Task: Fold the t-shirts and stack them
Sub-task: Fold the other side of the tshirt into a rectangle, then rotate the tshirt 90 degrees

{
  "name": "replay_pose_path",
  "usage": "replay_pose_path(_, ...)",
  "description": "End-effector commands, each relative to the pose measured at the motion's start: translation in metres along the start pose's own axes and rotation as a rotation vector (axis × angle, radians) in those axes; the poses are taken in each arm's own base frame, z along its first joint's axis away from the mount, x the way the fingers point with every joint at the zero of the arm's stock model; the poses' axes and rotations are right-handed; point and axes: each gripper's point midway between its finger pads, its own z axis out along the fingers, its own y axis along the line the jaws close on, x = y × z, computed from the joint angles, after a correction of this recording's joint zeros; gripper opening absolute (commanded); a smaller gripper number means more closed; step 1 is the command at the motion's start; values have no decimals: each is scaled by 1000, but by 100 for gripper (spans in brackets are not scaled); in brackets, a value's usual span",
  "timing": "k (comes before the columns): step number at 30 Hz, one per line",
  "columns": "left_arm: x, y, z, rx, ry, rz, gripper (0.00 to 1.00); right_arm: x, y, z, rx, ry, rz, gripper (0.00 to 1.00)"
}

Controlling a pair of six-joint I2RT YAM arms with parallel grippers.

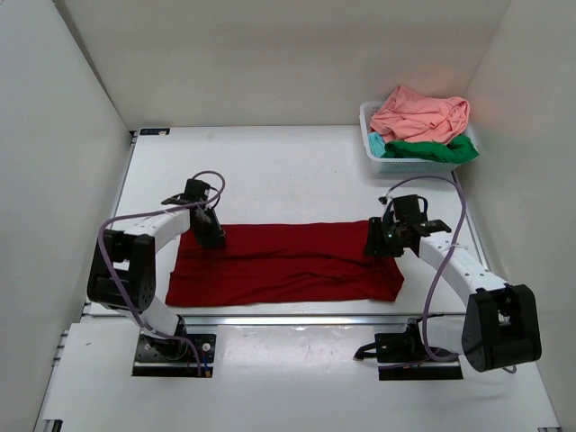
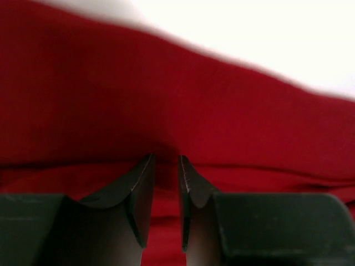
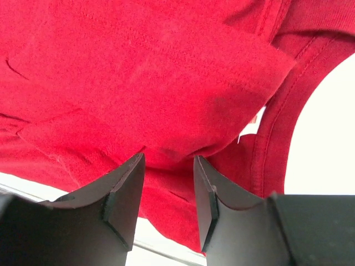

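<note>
A dark red t-shirt lies flat on the white table, folded into a long strip running left to right. My left gripper sits low over its far left corner. In the left wrist view its jaws stand a narrow gap apart above the red cloth. My right gripper is at the far right corner. There its jaws are open, with a folded layer and seam of the shirt just beyond the tips and nothing pinched. A salmon pink t-shirt and a green t-shirt lie bunched in the basket.
The white lattice basket stands at the back right corner of the table, against the right wall. White walls close in the left, back and right sides. A metal rail runs along the table's near edge, just below the red shirt.
</note>
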Motion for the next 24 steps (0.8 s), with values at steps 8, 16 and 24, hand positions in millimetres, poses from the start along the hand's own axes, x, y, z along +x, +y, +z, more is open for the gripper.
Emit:
replay_pose_path(8, 52, 22, -24, -49, 104, 29, 32, -32, 7, 6, -8, -31, -4, 40)
replay_pose_path(16, 79, 33, -18, -111, 183, 29, 32, -16, 7, 29, 53, 105, 67, 41)
replay_pose_path(24, 98, 40, -18, -131, 227, 44, 33, -58, 30, 88, 73, 172, 24, 42)
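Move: The left hand is just above the shirt's folded-over flap. The crease it goes for lies about 9 cm back and 1 cm below, with the shirt's far edge some 8 cm ahead of the hand and its near edge some 20 cm back. For the right hand, the spot on the flap's sleeve end is about 5 cm ahead, 3 cm left and 5 cm below. The shirt's near right corner lies roughly 16 cm back and 9 cm right of this hand. The right fingertips come down onto the sleeve end of the flap, still partly open. They first ease forward about 2 cm, then sink some 4 cm while swinging left, and finish with a quick forward push. The left hand meanwhile sweeps about 9 cm back over the flap towards the near side, slowing to a stop low on the crease. Both hands tip their fingers nearer to straight down. ##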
